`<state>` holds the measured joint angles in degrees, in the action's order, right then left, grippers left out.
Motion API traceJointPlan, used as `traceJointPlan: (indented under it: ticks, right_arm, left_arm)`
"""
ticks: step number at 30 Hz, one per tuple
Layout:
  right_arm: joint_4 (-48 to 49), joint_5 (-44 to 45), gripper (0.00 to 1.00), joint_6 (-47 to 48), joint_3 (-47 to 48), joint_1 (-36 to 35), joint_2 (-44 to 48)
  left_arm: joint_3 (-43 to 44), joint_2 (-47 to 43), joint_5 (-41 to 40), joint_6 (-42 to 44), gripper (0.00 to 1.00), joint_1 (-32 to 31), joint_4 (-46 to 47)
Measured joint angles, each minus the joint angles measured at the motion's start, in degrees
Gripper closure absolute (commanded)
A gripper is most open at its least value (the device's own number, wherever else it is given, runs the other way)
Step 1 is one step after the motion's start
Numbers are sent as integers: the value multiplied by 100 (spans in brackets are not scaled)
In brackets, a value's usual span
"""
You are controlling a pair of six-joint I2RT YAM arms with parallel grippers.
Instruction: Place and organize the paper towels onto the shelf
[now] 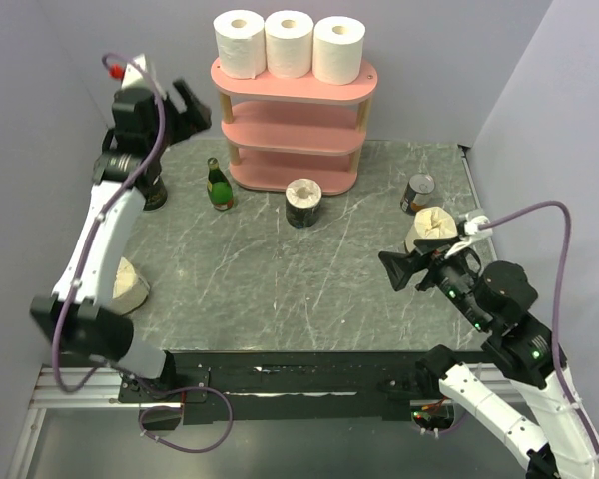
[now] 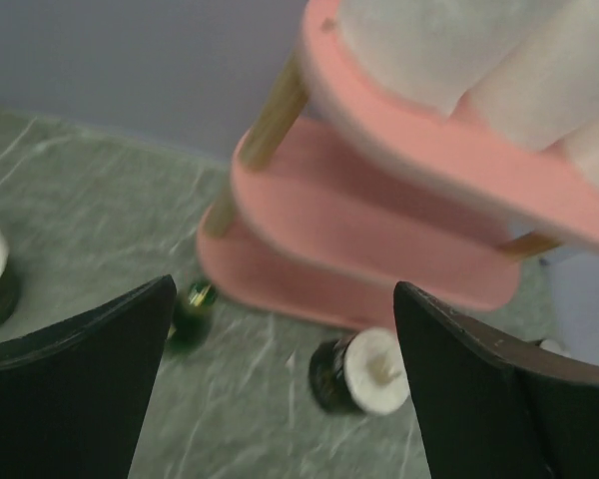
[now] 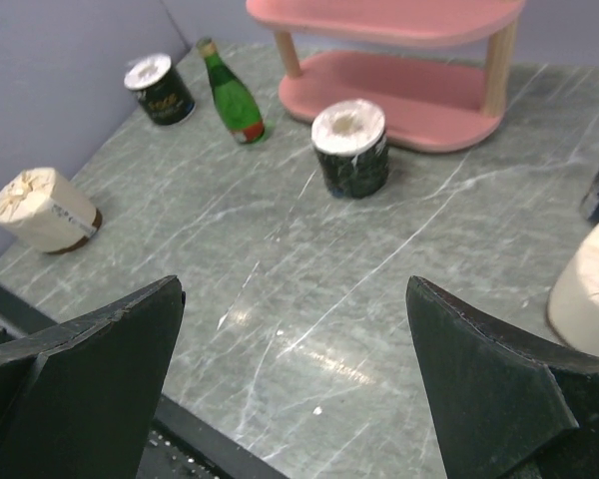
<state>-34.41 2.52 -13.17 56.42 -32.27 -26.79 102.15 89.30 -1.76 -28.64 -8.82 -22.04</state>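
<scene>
The pink shelf [image 1: 295, 120] stands at the back with three white paper towels [image 1: 288, 44] upright in a row on its top board. On the table a dark-banded roll [image 1: 303, 203] stands before the shelf, and another [image 1: 152, 190] is partly hidden behind my left arm. One cream roll [image 1: 130, 284] lies at the left, a second [image 1: 431, 230] at the right. My left gripper [image 1: 185, 110] hangs open and empty, left of the shelf's top board [image 2: 429, 150]. My right gripper [image 1: 404, 269] is open and empty, just beside the right cream roll [image 3: 589, 289].
A green glass bottle [image 1: 218, 185] stands left of the shelf's foot. A small metal can [image 1: 417, 193] stands behind the right cream roll. Purple walls close in the table on the left, back and right. The black rail [image 1: 299, 374] runs along the near edge.
</scene>
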Motion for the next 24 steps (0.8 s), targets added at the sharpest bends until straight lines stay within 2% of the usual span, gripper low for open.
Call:
traceJointPlan:
  ticks: [5, 9, 17, 21, 23, 24]
  right_arm:
    - [83, -127, 1, -251, -345, -2, -208]
    - [138, -94, 0, -409, -455, 0, -293]
    - [297, -85, 1, -562, -560, 0, -267]
    - [407, -232, 1, -599, -662, 0, -267]
    - [411, -313, 0, -614, -669, 0, -273]
    - [431, -363, 0, -619, -669, 0, -282]
  left_arm:
    - [-1641, -1250, -791, 98, 4, 0, -466]
    - [-2415, -1762, -1777, 31, 4, 76, -1058]
    - [-3156, -2459, -3344, -1003, 1, 796, -2181]
    - [-3316, -2726, -3722, -1537, 3, 1023, -2470]
    - [-3386, -2726, -3832, -1751, 0, 1121, -2594]
    - [-3432, -2684, -3862, -1864, 3, 1182, -2640]
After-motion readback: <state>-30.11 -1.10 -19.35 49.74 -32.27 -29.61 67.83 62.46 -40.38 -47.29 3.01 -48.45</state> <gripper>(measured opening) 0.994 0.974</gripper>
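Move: The cream roll at the table's left lies about 27 cm back, 18 cm left and 32 cm below the left hand. Of its neighbours, the left dark roll stands some 5 cm ahead and 19 cm left of that hand, the green bottle roughly 7 cm ahead and 2 cm right, both far below. From the right hand the cream roll is about 2 cm ahead, 66 cm left and 25 cm down. Open left hand swings 30 cm back-left and down towards the cream roll, turning counter-clockwise; right sinks 4 cm. ##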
